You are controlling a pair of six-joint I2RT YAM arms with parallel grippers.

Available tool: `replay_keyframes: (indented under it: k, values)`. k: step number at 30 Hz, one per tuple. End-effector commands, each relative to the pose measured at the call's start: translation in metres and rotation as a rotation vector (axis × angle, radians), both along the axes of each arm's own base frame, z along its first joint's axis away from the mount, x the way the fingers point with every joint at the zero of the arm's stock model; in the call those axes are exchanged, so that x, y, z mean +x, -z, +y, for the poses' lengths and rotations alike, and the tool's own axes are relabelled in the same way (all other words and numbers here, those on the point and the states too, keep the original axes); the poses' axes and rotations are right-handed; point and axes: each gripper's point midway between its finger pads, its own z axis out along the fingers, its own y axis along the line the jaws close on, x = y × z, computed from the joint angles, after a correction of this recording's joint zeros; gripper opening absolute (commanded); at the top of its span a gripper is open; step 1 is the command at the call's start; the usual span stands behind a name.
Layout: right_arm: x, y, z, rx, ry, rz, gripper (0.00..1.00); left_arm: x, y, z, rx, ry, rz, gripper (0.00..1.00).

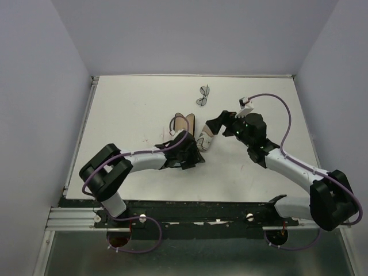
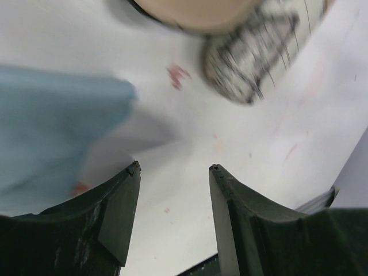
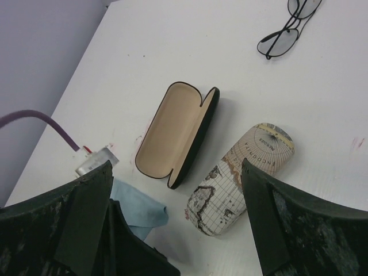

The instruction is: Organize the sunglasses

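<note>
A pair of sunglasses (image 1: 203, 95) with a thin dark frame and grey lenses lies folded open at the far middle of the table, also in the right wrist view as sunglasses (image 3: 279, 44) at the top right. My left gripper (image 1: 192, 156) hovers low near the table's centre, open, with only bare table between its jaws (image 2: 175, 167). My right gripper (image 1: 221, 123) hangs open above the cases (image 3: 175, 167), holding nothing. Both grippers are well short of the sunglasses.
An open black hard case (image 3: 172, 132) with tan lining lies beside a closed map-print case (image 3: 241, 178). A light blue cloth (image 3: 135, 210) sits by my left gripper, seen blurred as the cloth (image 2: 57, 132). The map-print case (image 1: 205, 138) lies between the two grippers.
</note>
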Motion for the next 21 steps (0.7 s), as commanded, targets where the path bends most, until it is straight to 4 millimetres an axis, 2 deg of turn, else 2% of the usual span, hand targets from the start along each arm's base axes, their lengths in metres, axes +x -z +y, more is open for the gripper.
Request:
replay_keyframes:
  k: [1, 2, 5, 7, 9, 10, 12, 14, 15, 16, 18, 20, 21]
  values:
    - [-0.021, 0.005, -0.013, 0.016, 0.029, 0.048, 0.98, -0.012, -0.016, -0.064, -0.074, 0.133, -0.074, 0.62]
    - [-0.024, 0.007, -0.018, 0.012, 0.045, 0.057, 0.98, -0.012, -0.027, -0.079, -0.098, 0.169, -0.096, 0.62]
    - [-0.034, 0.004, -0.03, 0.003, 0.084, 0.069, 0.98, -0.012, -0.047, -0.103, -0.102, 0.238, -0.152, 0.63]
    - [-0.038, 0.005, -0.041, -0.018, 0.129, 0.078, 0.98, -0.011, -0.067, -0.105, -0.11, 0.247, -0.221, 0.64]
    - [-0.043, 0.006, -0.046, -0.036, 0.139, 0.096, 0.98, -0.01, -0.079, -0.09, -0.087, 0.217, -0.281, 0.7]
    - [-0.046, 0.008, -0.047, -0.041, 0.139, 0.116, 0.98, -0.008, -0.084, -0.077, -0.064, 0.187, -0.307, 0.75]
    - [-0.052, 0.014, -0.043, -0.056, 0.108, 0.162, 0.98, -0.005, -0.082, -0.034, 0.041, 0.085, -0.331, 0.86]
    - [-0.06, 0.026, -0.033, -0.082, 0.07, 0.215, 0.97, -0.002, -0.073, 0.024, 0.172, -0.075, -0.308, 0.98]
    - [-0.064, 0.034, -0.025, -0.106, 0.042, 0.233, 0.97, -0.001, -0.068, 0.056, 0.239, -0.157, -0.298, 0.99]
    - [-0.07, 0.039, -0.014, -0.126, 0.007, 0.254, 0.96, -0.002, -0.071, 0.084, 0.264, -0.232, -0.292, 0.99]
    - [-0.087, 0.052, 0.017, -0.192, -0.077, 0.272, 0.95, -0.01, -0.065, 0.137, 0.327, -0.337, -0.268, 0.99]
    - [-0.101, 0.069, 0.051, -0.282, -0.126, 0.277, 0.94, -0.022, -0.06, 0.177, 0.356, -0.43, -0.246, 0.99]
    - [-0.107, 0.078, 0.064, -0.319, -0.147, 0.282, 0.92, -0.027, -0.061, 0.191, 0.351, -0.465, -0.248, 0.99]
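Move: Low over the table, the left hand has the small blue cloth about 10 cm to its left and 3 cm ahead, 2 cm below. The open case stands some 17 cm ahead of this hand and 6 cm left, the patterned pouch 13 cm ahead and 3 cm right. From the right hand, the cloth is roughly 16 cm left, 8 cm back and 16 cm below; the case 8 cm ahead and 11 cm left, the pouch 3 cm ahead and 2 cm left, both about 15 cm below. Running on to the right about 10 cm, away from the cloth, the left hand then lifts nearly 10 cm and sweeps back left some 19 cm to the cloth's near side, fingers spreading wide and tipping up. The right hand, still open, draws back and then sinks, drifting right before swinging left, to come closer to the cloth. ##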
